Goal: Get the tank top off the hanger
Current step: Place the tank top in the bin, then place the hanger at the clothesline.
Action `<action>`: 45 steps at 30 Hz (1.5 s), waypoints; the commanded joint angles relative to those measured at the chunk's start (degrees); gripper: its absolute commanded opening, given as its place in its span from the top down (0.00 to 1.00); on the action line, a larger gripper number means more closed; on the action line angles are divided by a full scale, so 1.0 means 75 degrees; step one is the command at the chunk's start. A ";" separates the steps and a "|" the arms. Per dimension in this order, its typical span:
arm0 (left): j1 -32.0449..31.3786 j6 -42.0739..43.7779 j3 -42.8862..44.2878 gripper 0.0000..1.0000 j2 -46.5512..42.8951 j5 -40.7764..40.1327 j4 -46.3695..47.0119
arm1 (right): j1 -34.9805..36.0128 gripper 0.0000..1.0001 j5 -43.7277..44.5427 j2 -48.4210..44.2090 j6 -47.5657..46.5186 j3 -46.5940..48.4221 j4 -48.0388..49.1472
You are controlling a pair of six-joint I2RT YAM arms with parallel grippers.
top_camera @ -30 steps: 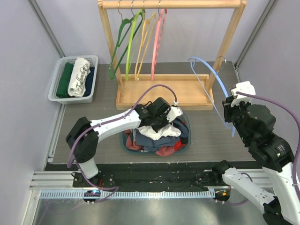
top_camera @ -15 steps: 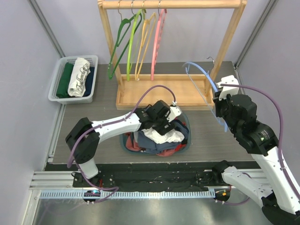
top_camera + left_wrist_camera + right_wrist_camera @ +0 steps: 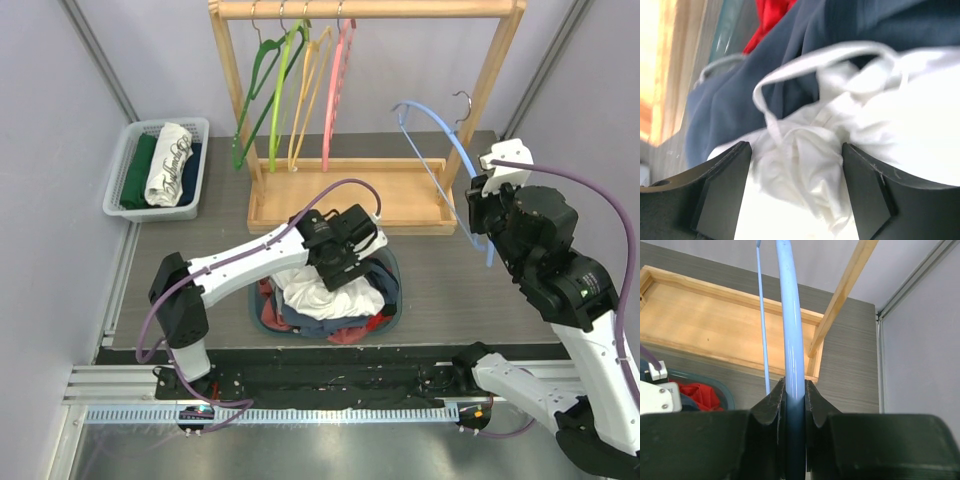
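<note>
The white tank top (image 3: 318,292) lies crumpled on top of the clothes pile in the teal basin (image 3: 393,266). My left gripper (image 3: 346,262) hovers just over it, open. In the left wrist view the white tank top (image 3: 840,150) fills the space below and between the spread fingers of my left gripper (image 3: 795,148), with its strap looping over dark blue cloth. My right gripper (image 3: 481,214) is shut on the light blue hanger (image 3: 441,137), which is bare and held up near the rack's right post. In the right wrist view the hanger (image 3: 791,315) runs up out of my right gripper (image 3: 795,386).
A wooden clothes rack (image 3: 350,196) stands behind the basin, with green, yellow and pink hangers (image 3: 290,90) on its rail. A white basket (image 3: 132,135) of folded clothes sits at the far left. Red and navy garments (image 3: 345,322) fill the basin.
My left gripper has opened and let go of the white tank top, which now spreads on the pile. The right arm has swung the blue hanger up and back toward the rack.
</note>
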 commanded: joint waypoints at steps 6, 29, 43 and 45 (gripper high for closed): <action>-0.0016 0.0204 0.2340 0.01 -0.0750 -0.0718 -0.1959 | 0.0007 0.99 0.0183 0.0331 -0.0054 0.0879 0.0195; 0.0007 0.2149 0.5658 0.00 -0.3433 -0.0917 -0.2195 | 0.0007 0.99 0.0288 0.3635 -0.0956 0.4264 0.0722; 0.0253 0.2243 0.5307 0.00 -0.3574 -0.0988 -0.2218 | 0.0007 0.99 0.0147 0.4714 -0.1202 0.5976 0.0933; 0.0288 0.2243 0.5330 0.00 -0.3563 -0.1011 -0.2207 | 0.0007 0.99 0.0194 0.4808 -0.1226 0.6047 0.1003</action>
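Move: My right hand holds the blue hanger; the free stretch of the rack's rail it goes to is about 20 cm ahead, 8 cm left and 18 cm up. The rack's right post stands some 20 cm ahead and 2 cm right, the pink hanger roughly 18 cm ahead and 20 cm left. My left hand's open fingers are in the white tank top, its middle about 3 cm back, 3 cm left and 4 cm down, with the rack's tray 19 cm ahead, 2 cm right and 12 cm lower. I lift my left hand off the tank top, spreading its fingers fully, straight up and then also left, some 35 cm in all, tilting the fingers from down towards forward. My right hand keeps its pinch on the blue hanger, rises a little, pushes forward and slightly left about 12 cm towards the rail, then climbs again, bringing the hook close up to it. ##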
